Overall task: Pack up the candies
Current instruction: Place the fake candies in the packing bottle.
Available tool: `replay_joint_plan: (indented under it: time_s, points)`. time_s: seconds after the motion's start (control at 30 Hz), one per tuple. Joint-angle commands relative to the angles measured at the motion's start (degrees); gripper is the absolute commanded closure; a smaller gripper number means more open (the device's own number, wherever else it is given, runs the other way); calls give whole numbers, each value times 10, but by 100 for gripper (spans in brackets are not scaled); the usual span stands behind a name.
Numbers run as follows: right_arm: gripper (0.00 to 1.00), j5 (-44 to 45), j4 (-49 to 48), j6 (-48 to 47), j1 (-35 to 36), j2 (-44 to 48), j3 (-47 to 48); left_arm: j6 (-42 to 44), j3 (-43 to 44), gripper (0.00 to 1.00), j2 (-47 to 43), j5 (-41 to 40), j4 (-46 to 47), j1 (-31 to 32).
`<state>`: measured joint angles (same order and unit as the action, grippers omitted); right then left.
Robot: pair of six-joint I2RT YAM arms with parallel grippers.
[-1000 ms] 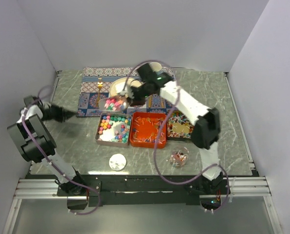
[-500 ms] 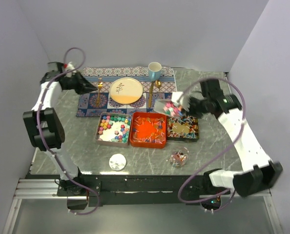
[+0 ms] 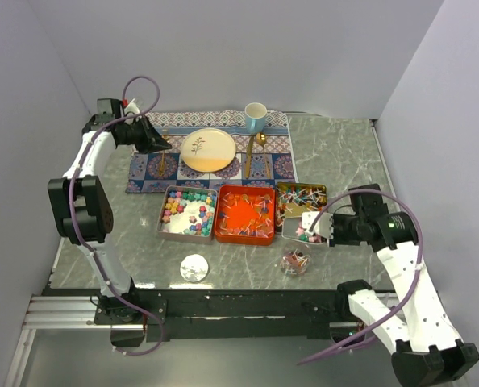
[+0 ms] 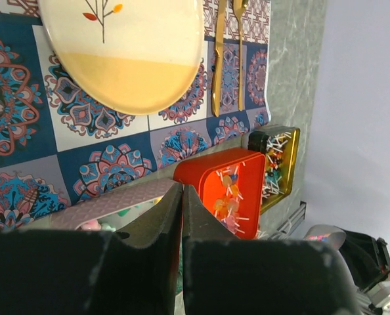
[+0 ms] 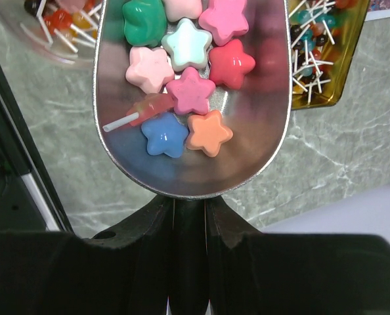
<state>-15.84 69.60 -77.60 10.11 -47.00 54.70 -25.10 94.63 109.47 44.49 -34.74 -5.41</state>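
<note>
Pastel star-shaped candies and one red stick sweet lie in a metal scoop. My right gripper is shut on the scoop's handle. From above, the scoop hangs between the gold tin and a small clear jar holding a few sweets; my right gripper is to the right of it. More candies fill the silver tin, the red tin and the gold tin. My left gripper is shut and empty over the patterned mat's left end. In the left wrist view, my left gripper hangs above the mat.
On the patterned mat at the back stand a cream plate, gold cutlery and a blue cup. A round white lid lies near the front edge. White walls close in on both sides.
My right arm has carried the loaded scoop from over the mat, past the gold tin, down beside the clear jar. My left arm has swung from the left side up to the mat's far-left end.
</note>
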Motion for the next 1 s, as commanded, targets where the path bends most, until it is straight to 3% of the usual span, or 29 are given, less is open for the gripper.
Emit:
replay_joint_plan:
  time_s: [0.0, 0.47, 0.97]
  points:
    - [100, 17, 18, -42, -2, 24, 2, 13, 7, 91, -11, -18, 26, 5]
    - [100, 62, 62, -139, -29, 95, -47, 21, 20, 91, -15, -36, 21, 31]
    - [100, 150, 101, -223, -29, 45, 41, 15, 21, 91, 0, -34, 35, 44]
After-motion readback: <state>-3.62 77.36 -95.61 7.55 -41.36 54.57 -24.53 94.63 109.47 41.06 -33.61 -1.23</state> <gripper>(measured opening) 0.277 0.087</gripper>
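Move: The packing bottle stands about 9 cm to the left of the right hand, some 5 cm nearer the base and 12 cm below it; the hand holds the loaded scoop with its mouth to the left. The gold tin lies about 10 cm ahead and 7 cm left of that hand, the orange tin some 9 cm ahead and 23 cm left. From the left hand the bottle is about 33 cm back and 35 cm to the right. Keep the right gripper shut on the scoop's handle and draw it to the right about 5 cm, first also back and slightly down, then lifting again. Meanwhile roll its left side down some 20 degrees and swing it slightly counter-clockwise, bringing the bowl's mouth round towards the packing bottle. Let the empty left hand drift 2 to 3 cm right, fingers staying nearly shut. ##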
